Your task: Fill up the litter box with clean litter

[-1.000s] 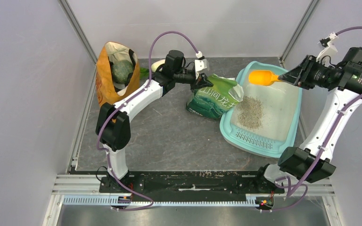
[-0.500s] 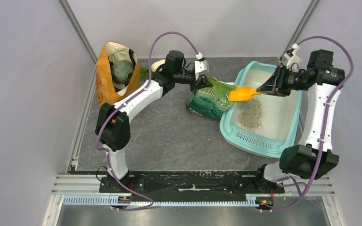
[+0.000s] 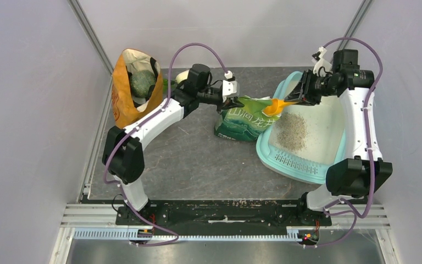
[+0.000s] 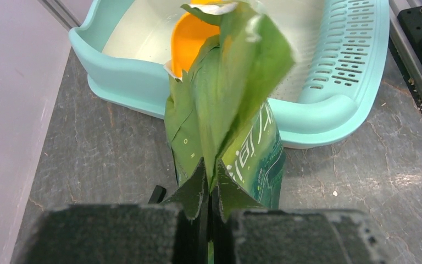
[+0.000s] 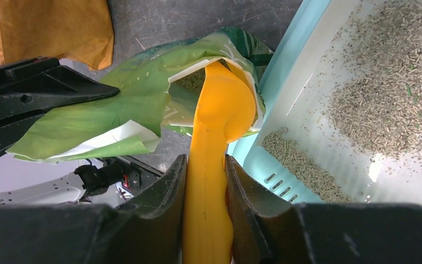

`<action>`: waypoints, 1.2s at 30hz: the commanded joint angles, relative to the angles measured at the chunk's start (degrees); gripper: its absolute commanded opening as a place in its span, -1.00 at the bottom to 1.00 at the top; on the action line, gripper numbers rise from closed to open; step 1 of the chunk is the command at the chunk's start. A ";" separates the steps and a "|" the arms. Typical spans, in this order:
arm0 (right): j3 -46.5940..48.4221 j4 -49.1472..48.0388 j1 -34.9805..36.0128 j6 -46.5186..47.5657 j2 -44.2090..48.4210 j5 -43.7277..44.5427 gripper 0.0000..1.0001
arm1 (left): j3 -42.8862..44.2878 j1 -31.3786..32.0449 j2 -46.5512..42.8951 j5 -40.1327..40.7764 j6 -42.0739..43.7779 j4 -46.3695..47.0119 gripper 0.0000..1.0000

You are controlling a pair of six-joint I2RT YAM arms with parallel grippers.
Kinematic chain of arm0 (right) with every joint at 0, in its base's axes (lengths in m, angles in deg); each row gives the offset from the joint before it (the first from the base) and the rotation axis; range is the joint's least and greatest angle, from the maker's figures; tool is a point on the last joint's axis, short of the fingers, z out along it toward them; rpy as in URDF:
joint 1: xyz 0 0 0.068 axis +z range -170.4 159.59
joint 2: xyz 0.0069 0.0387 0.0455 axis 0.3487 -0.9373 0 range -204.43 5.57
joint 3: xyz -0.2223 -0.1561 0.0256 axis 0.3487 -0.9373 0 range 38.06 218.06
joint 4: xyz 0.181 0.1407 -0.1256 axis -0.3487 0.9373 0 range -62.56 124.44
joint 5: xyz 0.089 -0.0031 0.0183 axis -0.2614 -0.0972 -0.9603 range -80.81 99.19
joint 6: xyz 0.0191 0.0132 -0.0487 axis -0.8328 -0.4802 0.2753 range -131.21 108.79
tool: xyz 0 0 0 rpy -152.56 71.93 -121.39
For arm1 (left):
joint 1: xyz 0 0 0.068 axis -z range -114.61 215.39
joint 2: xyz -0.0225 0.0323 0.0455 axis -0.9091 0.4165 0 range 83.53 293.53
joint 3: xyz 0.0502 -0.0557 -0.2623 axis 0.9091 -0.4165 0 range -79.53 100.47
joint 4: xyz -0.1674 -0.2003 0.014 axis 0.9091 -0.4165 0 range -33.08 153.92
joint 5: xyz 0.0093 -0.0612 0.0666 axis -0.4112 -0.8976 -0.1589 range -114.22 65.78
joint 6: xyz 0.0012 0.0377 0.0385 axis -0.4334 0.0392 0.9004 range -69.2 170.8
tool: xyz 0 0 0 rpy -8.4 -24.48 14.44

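Note:
The pale-turquoise litter box (image 3: 265, 149) lies at the right, with a grey-beige patch of litter (image 3: 292, 131) on its whitish floor. A green printed bag (image 3: 244, 118) stands against its left wall. My left gripper (image 3: 232, 98) is shut on the bag's top flap (image 4: 236, 110) and holds the mouth open. My right gripper (image 3: 303, 92) is shut on the handle of an orange scoop (image 3: 277, 106). In the right wrist view the scoop's bowl (image 5: 222, 107) dips into the bag's mouth, beside the litter box rim (image 5: 299, 47) and the litter (image 5: 390, 104).
An orange-tan cloth bag (image 3: 132, 85) with a round green thing inside stands at the back left. A white object (image 3: 182, 75) lies behind the left arm. Grey walls close in on the left, back and right. Litter lies along the slotted grille (image 5: 286, 181).
My right arm has swung left and down, carrying the scoop from over the box's far end into the bag's mouth. My left gripper has shifted slightly left with the bag flap.

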 commanded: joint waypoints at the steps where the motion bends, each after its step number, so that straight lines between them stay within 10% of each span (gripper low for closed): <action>1: 5.22 -1.70 -0.40 -1.02 0.90 1.97 -1.00 | 0.09 0.11 -6.58 -3.11 4.84 3.20 -0.96; 21: 23.87 29.41 4.25 14.75 -8.62 1.62 -1.00 | -0.12 -0.69 -7.90 -3.66 7.82 1.43 -0.96; 36: 22.71 9.50 5.70 6.80 -5.33 3.23 -1.00 | 0.43 -0.64 -8.07 -3.91 8.83 0.16 -0.96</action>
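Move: At the open mouth of the litter bag is where the right hand's scoop is working: the mouth's middle lies about 9 cm left, 2 cm ahead and 8 cm below that hand. The litter box is centred some 8 cm to the hand's right, level fore and aft and 22 cm down, its small litter heap 2 cm right, 0 cm ahead and 25 cm down. From the left hand, the mouth is roughly 10 cm right, 1 cm ahead and 5 cm below. Working the held scoop at the bag's mouth, the right hand lifts about 4 cm, dips a little while turning some 10 degrees counter-clockwise and easing back and left, then rises again, ending about 6 cm higher. The left hand keeps its pinch on the bag's collar, drawing it left and slightly back before holding still. ##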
